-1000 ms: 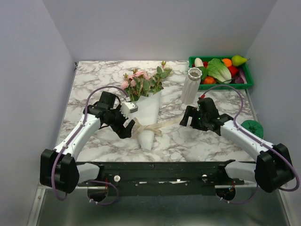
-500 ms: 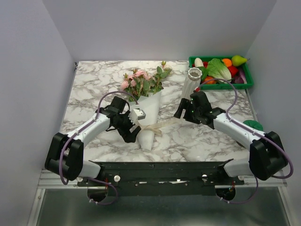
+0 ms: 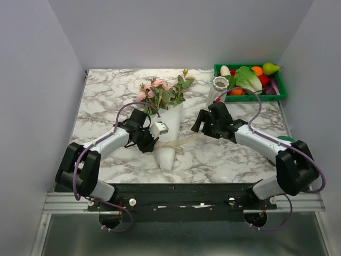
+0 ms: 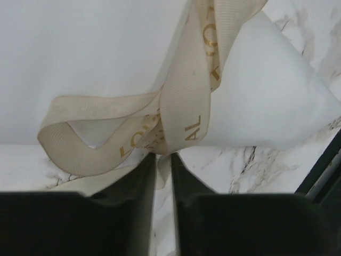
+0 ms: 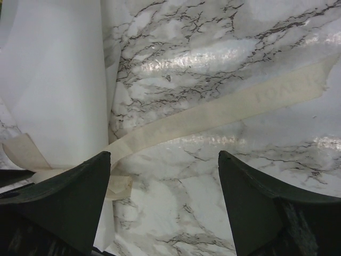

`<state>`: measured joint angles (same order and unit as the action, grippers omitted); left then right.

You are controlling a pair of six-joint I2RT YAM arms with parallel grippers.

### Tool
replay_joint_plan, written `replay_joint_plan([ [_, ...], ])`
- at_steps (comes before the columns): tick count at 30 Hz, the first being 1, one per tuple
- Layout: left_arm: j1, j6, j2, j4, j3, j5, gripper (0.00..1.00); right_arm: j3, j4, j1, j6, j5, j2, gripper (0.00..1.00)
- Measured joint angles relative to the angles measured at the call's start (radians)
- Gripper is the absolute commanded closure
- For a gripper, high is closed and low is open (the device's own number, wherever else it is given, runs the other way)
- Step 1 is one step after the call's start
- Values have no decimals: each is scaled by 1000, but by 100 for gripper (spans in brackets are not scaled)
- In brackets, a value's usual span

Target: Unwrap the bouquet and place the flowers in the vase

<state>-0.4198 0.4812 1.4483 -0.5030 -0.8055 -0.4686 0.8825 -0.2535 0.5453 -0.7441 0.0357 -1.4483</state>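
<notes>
The bouquet [image 3: 162, 109] lies on the marble table, its pink flowers [image 3: 159, 92] pointing away and its white paper cone [image 3: 169, 136] [image 4: 96, 58] pointing toward the arms. A cream ribbon [image 4: 181, 106] with gold letters is tied round the cone. My left gripper [image 3: 152, 140] [image 4: 163, 157] is shut on a piece of that ribbon at the cone's left side. One long ribbon tail [image 5: 224, 109] [image 3: 189, 140] runs flat across the table to the right. My right gripper [image 3: 198, 124] [image 5: 162, 160] hangs open above that tail, holding nothing. The white ribbed vase [image 3: 218, 85] stands behind the right arm, partly hidden.
A green tray [image 3: 281, 92] holding toy vegetables and fruit sits at the back right corner. A green round roll [image 3: 288, 143] lies near the right edge beside the right arm. Grey walls close in the table on three sides.
My left gripper moved right to the cone and closed from wide open onto the ribbon. The right arm swung left, away from the vase, over the ribbon tail.
</notes>
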Motion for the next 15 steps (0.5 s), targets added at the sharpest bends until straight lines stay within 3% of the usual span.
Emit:
replay_joint_plan([
  [2,-3,0,11,10,0,2,100,16,6,11,-8,1,-27,12],
  [9,0,1,10,5,2,36,100,109,22,58,-43,1,-155,12],
  [15,66,17,-82,-48,-1,58,100,180,38,97,-89,-3,-241,12],
])
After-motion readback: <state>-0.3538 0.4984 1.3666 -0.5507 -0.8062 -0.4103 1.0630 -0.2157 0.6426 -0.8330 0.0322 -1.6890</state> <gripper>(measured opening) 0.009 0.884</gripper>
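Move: Between the left hand's nearly shut fingers, about 1 cm below the hand point, is the ribbon's left tail; the knot sits some 4 cm to the right and 1 cm ahead, the bow's front loop about 4 cm ahead and 2 cm right. From the right hand, the paper wrap's middle lies about 14 cm left, 1 cm ahead and 5 cm below; the right loop is 8 cm left and 4 cm back, the vase 11 cm ahead and 9 cm right. Shutting on the ribbon's left tail, the left fingers finish the pinch while the hand dips barely half a centimetre, then draw the tail away from the knot, nearly 3 cm left, rising about 2 cm and easing a little forward. Meanwhile the right hand, fingers staying open, travels some 6.5 cm left towards the wrap, also 2 cm forward and sinking slightly. ##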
